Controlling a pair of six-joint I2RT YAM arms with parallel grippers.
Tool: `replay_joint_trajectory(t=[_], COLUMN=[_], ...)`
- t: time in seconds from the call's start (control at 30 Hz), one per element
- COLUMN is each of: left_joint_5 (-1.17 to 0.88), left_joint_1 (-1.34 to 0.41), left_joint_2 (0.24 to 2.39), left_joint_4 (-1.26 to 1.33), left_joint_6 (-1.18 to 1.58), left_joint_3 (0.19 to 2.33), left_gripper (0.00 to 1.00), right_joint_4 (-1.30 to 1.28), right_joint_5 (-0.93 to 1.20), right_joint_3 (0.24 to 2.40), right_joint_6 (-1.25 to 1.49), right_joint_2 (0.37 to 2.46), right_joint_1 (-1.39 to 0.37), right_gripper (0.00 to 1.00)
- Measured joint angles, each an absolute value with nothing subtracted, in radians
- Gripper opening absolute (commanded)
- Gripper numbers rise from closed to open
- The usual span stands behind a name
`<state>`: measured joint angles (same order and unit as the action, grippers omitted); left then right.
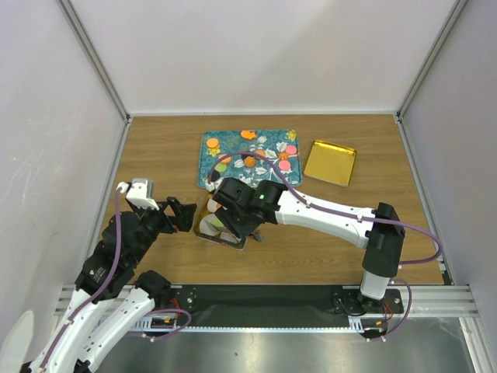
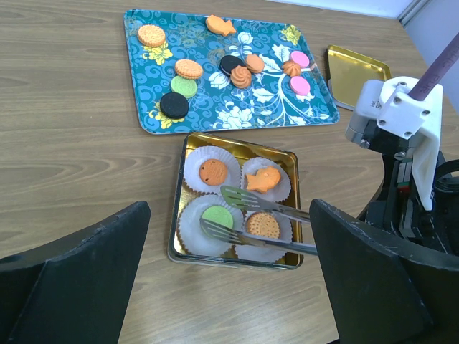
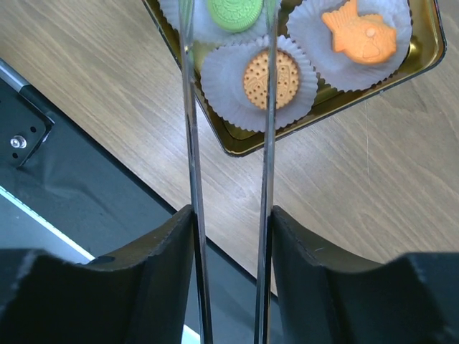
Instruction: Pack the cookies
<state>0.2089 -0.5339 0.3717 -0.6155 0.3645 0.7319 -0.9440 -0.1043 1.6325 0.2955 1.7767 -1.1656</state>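
Observation:
A gold tin (image 2: 176,215) holds paper cups with cookies: a round orange one (image 2: 213,172), a fish-shaped one (image 2: 263,179), a green one (image 2: 217,216) and a tan biscuit (image 2: 262,225). More cookies (image 2: 188,69) lie on the teal tray (image 2: 208,100). My right gripper (image 3: 231,222) holds metal tongs (image 3: 188,143). The tong blades (image 2: 244,197) stand spread on either side of the green cookie (image 3: 234,13), which lies in its cup. My left gripper (image 2: 229,287) hangs open and empty just short of the tin, seen left of it (image 1: 180,214) from above.
The tin's gold lid (image 1: 330,162) lies right of the tray (image 1: 250,155). The right arm (image 1: 318,211) stretches across the table over the tin (image 1: 221,235). White walls close in the table on three sides.

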Motion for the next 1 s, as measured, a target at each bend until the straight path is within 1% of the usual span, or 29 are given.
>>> replay_joint_trajectory(t=[0.17,0.4,0.53,0.6,0.77,0.87,1.0], left_joint_5=[0.209,0.209,0.208,0.208,0.207,0.203,0.189], left_joint_1=[-0.534,-0.534,-0.534,-0.534,-0.534,-0.534,-0.534], left_joint_2=[0.372,0.372,0.372,0.372,0.371,0.371,0.371], left_joint_4=[-0.616,-0.616,-0.616,-0.616,-0.616,-0.615,-0.613], left_joint_6=[0.364,0.364,0.364,0.364,0.364,0.364,0.363], left_joint_3=[0.732,0.732,0.732,0.732,0.732,0.732,0.731], left_gripper=[1.0,1.0,1.0,1.0,1.0,1.0,1.0], right_joint_4=[-0.934,-0.918,-0.904,-0.897,-0.872,-0.847,-0.81], right_joint_5=[-0.105,-0.099,-0.097,-0.097,-0.11,-0.123,-0.119], right_joint_3=[1.633,1.63,1.589,1.551,1.414,1.273,1.076], right_joint_6=[0.295,0.303,0.314,0.323,0.355,0.377,0.405], right_joint_2=[1.777,1.771,1.703,1.628,1.398,1.256,1.121], right_joint_1=[-1.166,-1.143,-1.082,-1.04,-0.822,-0.62,-0.294], right_gripper=[0.54,0.51,0.5,0.5,0.5,0.51,0.52])
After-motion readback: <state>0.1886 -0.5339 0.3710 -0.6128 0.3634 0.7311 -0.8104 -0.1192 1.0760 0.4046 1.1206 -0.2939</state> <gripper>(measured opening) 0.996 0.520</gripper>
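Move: The gold lid that my right hand's tongs head towards lies about 24 cm ahead of that hand, 30 cm to its right and 14 cm below. The green cookie, between the tong tips, is 4 cm ahead, 6 cm left and 13 cm down; the fish cookie is 9 cm ahead, 2 cm right. The flowered tray's middle is some 26 cm ahead, 3 cm right. From my left hand the lid is roughly 22 cm ahead, 40 cm right. With the tongs barely easing wider around the green cookie, I linger briefly, then lift my right hand out of the packed box and swing it fast to the right, about 30 cm, and 11 cm forward towards the gold lid. It climbs some 7 cm, then sinks back about half of that, while the wrist turns clockwise some 55 degrees. I keep hold of the tongs throughout. ##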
